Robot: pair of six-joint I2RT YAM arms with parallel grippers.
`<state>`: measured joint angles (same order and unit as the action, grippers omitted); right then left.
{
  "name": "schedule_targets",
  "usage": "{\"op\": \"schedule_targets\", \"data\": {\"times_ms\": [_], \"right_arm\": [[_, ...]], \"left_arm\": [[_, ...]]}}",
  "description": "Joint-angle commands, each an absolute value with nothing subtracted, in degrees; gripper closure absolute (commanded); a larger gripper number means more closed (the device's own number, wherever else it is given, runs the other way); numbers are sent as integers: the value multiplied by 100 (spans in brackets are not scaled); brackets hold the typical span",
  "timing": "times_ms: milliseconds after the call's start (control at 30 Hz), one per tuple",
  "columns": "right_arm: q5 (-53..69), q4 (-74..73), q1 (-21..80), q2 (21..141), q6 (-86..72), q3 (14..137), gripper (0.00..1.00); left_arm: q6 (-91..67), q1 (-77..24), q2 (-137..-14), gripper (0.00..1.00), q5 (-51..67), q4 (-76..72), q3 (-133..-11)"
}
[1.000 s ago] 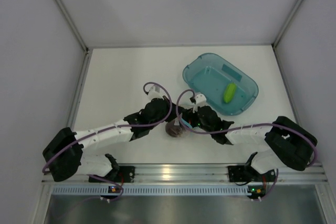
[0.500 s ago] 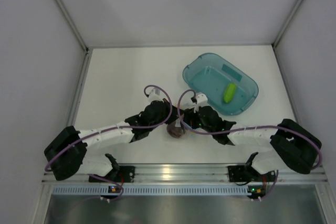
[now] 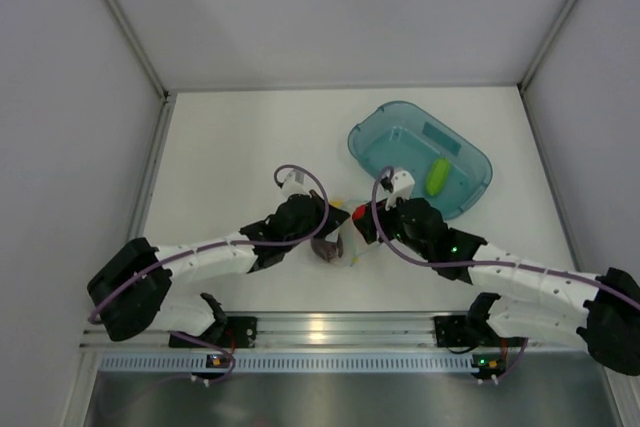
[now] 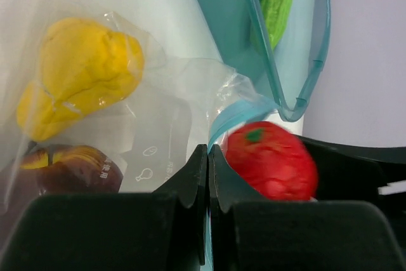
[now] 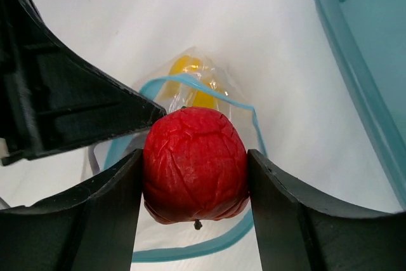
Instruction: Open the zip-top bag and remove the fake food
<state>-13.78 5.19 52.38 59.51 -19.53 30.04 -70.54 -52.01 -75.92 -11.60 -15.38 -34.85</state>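
Observation:
The zip-top bag [image 3: 335, 245] lies between my two grippers, clear and crinkly [image 4: 171, 112], with its light blue zip strip [image 5: 190, 82] gaping open. My left gripper [image 4: 208, 157] is shut on the bag's edge at the blue strip. My right gripper [image 5: 195, 176] is shut on the red round fake food [image 5: 195, 163], held just above the bag's mouth [image 3: 360, 215]. Inside the bag are the yellow pear-like piece [image 4: 82, 74] and the dark maroon round piece [image 4: 70, 169]. The green oblong piece [image 3: 437, 176] lies in the teal tray.
The teal translucent tray [image 3: 365, 132] stands at the back right, its near corner [image 4: 311, 61] close to the bag. White enclosure walls surround the table. The two arms meet near the table's middle.
My right gripper has closed on the red piece and drawn it up out of the bag, shifting slightly right. My left gripper keeps its hold on the bag edge.

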Motion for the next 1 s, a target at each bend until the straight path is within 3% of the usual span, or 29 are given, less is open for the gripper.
{"op": "schedule_targets", "data": {"times_ms": [0, 200, 300, 433, 667, 800, 900, 967], "right_arm": [[-1669, 221, 5300, 5468, -1819, 3489, 54], [-2523, -894, 4993, 5475, -1784, 4314, 53], [-2408, -1361, 4038, 5844, -2021, 4815, 53], [-2434, -1749, 3220, 6755, -2057, 5421, 52], [-1925, -1609, 2136, 8313, -2057, 6107, 40], [-1925, -1854, 1960, 9051, -1942, 6687, 29], [-1916, -1986, 1960, 9053, -1864, 6908, 3], [-1846, -2021, 1960, 8922, -1846, 6891, 1]], "left_arm": [[-6996, -5142, -7585, 100, -1274, -1749, -3323], [-6943, -5071, -7357, 100, -1415, -1477, -3261], [-6777, -5045, -7172, 100, -1494, -1258, -3322], [-6478, -5010, -6953, 100, -1591, -739, -3568], [-6065, -5001, -6627, 100, -1617, -194, -3955], [-5942, -5001, -6530, 100, -1608, -44, -4122], [-5801, -5001, -6513, 100, -1477, -53, -4262], [-5722, -5001, -6548, 100, -1407, -53, -4411]]}}
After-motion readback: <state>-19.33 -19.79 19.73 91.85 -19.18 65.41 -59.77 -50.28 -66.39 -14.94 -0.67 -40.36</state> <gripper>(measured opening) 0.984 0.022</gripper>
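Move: The right gripper still holds the red tomato just above the bag mouth. The middle of the blue tray lies about 18 cm ahead of it, 14 cm to its right and 10 cm below; in the tray, the green pepper lies some 16 cm ahead and 19 cm right. The yellow food in the bag is about 6 cm ahead, 7 cm left and 10 cm down. From the left gripper, still pinching the rim, the tray is about 18 cm ahead and 18 cm right. Lift the tomato away from the bag some 8 cm with the right gripper, swing it forward and right about 18 and 15 cm over the tray, turning roughly 35 degrees clockwise and tipping down as it sinks, then open wide and let go. Keep the left gripper shut on the rim, easing it left and, after a small dip, up about 4 cm. ##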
